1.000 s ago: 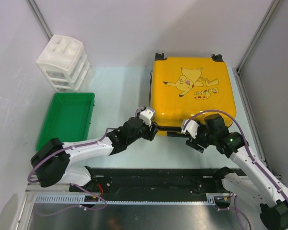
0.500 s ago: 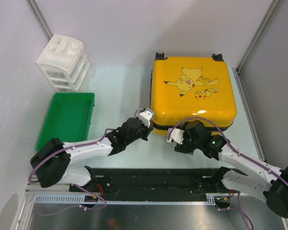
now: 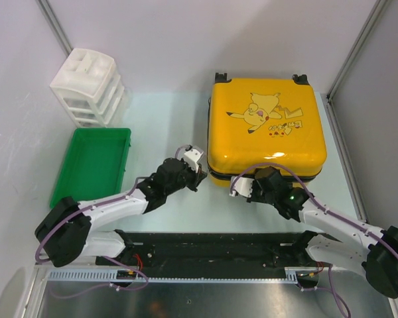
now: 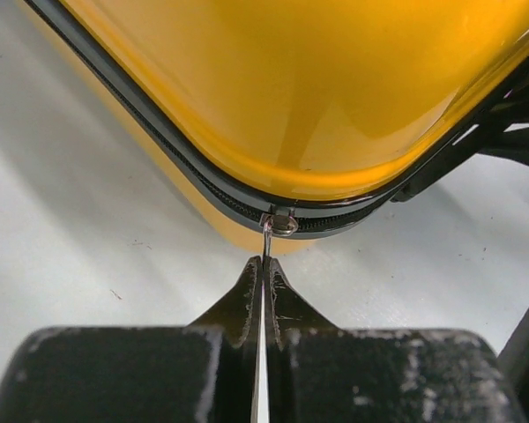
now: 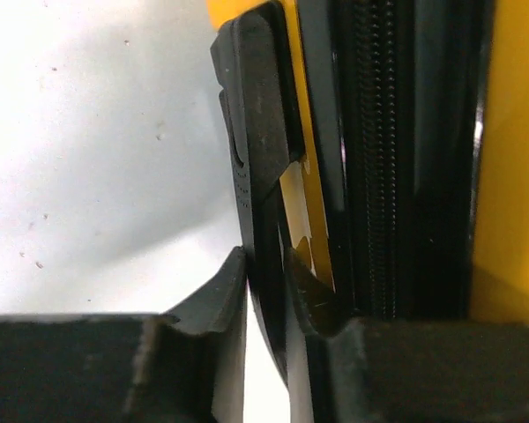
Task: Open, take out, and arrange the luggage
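Note:
The luggage [image 3: 265, 126], a yellow hard-shell suitcase with a cartoon print, lies flat and zipped at the back right of the table. My left gripper [image 3: 198, 173] is at its near-left corner. In the left wrist view that gripper [image 4: 264, 264] is shut on the thin metal zipper pull [image 4: 266, 240], which hangs from the slider [image 4: 282, 225] on the black zipper trim. My right gripper [image 3: 242, 189] is at the suitcase's near side. In the right wrist view it [image 5: 266, 269] is closed around the black side handle [image 5: 256, 150], one finger on each face.
A green tray [image 3: 93, 162] lies at the left, with a white drawer unit [image 3: 86, 86] behind it. The black mounting rail [image 3: 212, 248] runs along the near edge. Metal frame posts [image 3: 348, 59] stand beside the suitcase's right side.
The left gripper shut on the zipper pull and drew back a little to the left. The right arm moved left along the suitcase's near side and its jaws closed on the handle.

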Controlling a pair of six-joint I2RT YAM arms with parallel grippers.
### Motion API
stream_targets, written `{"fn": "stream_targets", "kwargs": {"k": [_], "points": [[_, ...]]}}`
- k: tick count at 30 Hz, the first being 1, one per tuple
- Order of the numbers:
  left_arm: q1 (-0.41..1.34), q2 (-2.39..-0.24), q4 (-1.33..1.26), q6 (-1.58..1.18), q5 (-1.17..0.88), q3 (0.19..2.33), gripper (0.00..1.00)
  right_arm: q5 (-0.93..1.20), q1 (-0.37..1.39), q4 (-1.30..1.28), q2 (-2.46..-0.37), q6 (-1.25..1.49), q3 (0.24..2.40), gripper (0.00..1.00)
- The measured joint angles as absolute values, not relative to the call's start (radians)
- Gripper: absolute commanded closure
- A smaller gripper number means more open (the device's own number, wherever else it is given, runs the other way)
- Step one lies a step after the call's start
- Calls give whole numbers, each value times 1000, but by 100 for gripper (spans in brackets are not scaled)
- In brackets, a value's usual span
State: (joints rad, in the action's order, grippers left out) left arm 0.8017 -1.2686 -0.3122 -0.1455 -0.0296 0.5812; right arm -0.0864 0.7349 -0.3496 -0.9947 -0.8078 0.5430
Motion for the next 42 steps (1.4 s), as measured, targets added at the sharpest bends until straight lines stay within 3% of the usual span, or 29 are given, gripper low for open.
{"fn": "stream_targets", "kwargs": {"k": [1, 9, 19, 32, 42], "points": [[795, -1266, -311, -139, -39, 581, 100, -90, 734, -346, -995, -817, 541, 100], [703, -1279, -319, -90, -143, 584, 100, -75, 733, -346, -970, -873, 524, 100], [589, -1443, -358, 18, -236, 693, 100, -27, 728, -429, -863, -879, 493, 100], [517, -1750, -378, 113, -366, 1001, 100, 96, 595, -627, -718, -1015, 488, 100], [447, -1930, -478, 125, -336, 1266, 99, 186, 475, -778, -633, -1150, 492, 100]]}}
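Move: The zip pull at the suitcase's near-left corner is already pinched in the left fingers, its slider about 1 cm ahead and 2 cm to the right. From that hand the lower far-left wheel, at the end of the run, lies some 29 cm ahead, 3 cm right and 5 cm lower. The black side handle lies between the right fingers, about 1 cm ahead; from the right hand the zip pull is roughly 14 cm left, 5 cm ahead and 4 cm higher. The zip pull is drawn away from the near corner as the shut left hand sweeps about 23 cm forward along the suitcase's left side towards the wheels, rising some 4 cm and tipping its fingers up near the end. Against it, the right fingers close on the side handle, then drag it back and right, turning slightly counter-clockwise. ##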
